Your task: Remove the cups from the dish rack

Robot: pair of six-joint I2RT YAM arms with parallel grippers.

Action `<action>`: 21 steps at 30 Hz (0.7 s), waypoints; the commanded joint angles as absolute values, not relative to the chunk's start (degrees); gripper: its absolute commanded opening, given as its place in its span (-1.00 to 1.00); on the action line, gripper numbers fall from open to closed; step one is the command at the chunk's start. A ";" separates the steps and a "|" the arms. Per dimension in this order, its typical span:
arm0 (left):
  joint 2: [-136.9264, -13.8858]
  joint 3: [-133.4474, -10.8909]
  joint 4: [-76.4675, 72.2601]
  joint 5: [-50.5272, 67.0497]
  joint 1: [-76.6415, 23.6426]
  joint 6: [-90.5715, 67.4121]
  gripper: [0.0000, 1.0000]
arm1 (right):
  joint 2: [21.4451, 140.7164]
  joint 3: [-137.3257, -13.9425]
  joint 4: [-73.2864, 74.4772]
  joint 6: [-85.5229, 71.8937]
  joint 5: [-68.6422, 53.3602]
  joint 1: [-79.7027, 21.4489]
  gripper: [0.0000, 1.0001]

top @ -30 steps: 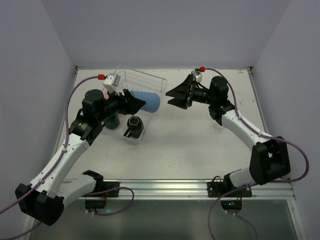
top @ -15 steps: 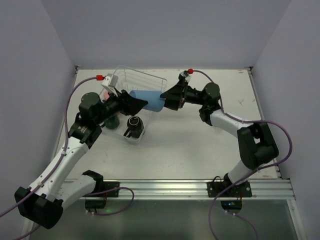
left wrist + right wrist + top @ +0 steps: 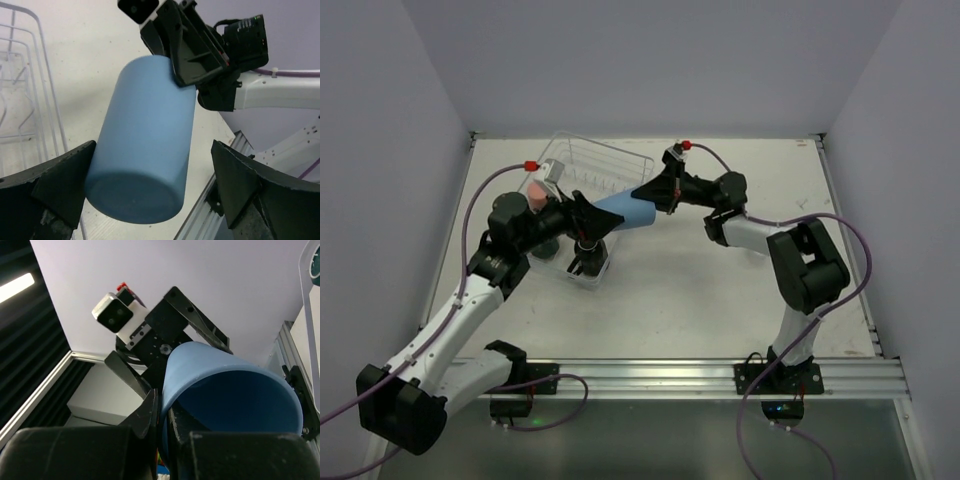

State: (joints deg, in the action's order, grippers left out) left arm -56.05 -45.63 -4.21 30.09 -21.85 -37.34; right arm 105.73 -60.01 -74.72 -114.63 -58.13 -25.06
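A light-blue tumbler point(image 3: 628, 211) hangs on its side above the table, over the right edge of the dish rack point(image 3: 610, 160). My right gripper point(image 3: 650, 194) is shut on its rim, one finger inside and one outside point(image 3: 161, 416). My left gripper point(image 3: 596, 222) stands open around the tumbler's base point(image 3: 145, 155); its left finger point(image 3: 62, 182) sits close against the wall and the right finger point(image 3: 240, 185) stands well apart. In the rack's near end sits a black mug point(image 3: 588, 254). A salmon-pink tumbler point(image 3: 534, 189) shows behind the left wrist.
The see-through rack's thin wires point(image 3: 27, 100) lie left of the tumbler in the left wrist view. The metal rail point(image 3: 650, 375) runs along the table's near edge. Both arms meet over the table's left-middle; grey walls close the back and sides.
The right arm reached left to the tumbler and shut on its rim. The left gripper, which had been holding the tumbler, opened wide and moved a little right and toward the table's near edge.
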 commanded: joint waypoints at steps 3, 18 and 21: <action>-52.56 -56.14 6.47 15.69 -22.15 -27.26 1.00 | 100.21 -55.13 -81.67 -109.00 -60.29 -22.42 -1.00; -68.90 -70.14 29.19 -18.12 -18.38 -22.50 1.00 | 85.16 -75.39 29.85 -34.47 -18.40 -17.40 -1.00; -70.31 -69.61 27.60 -15.39 -16.97 -22.94 1.00 | 88.50 -78.92 38.48 -30.85 -6.62 -17.40 -1.00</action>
State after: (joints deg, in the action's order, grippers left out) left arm -71.02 -69.45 26.76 -16.05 -18.70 -22.94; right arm 85.78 -75.85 16.38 -43.83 -24.67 -17.61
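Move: Peach cup, next for the empty left hand: roughly 19 cm ahead, 19 to its left, 22 below. The green mug is 10 ahead and 19 left, the black mug 5 ahead and 5 left, both some 23 below; the blue cup's middle is 2 ahead, 5 right, 1 above. The right hand already pinches that cup's rim; the clear glasses, where it seems bound, are about 6 ahead, 33 right, 27 lower. The right hand keeps its pinch on the blue cup's rim, carrying it about 10 cm right and 8 forward, sinking a little while its fingers swing clockwise and tip down. The left hand, already open around the base, draws off left and forward towards the peach cup, arcing up 8 cm then down, turning some 45 degrees counter-clockwise and tipping its fingers down. ##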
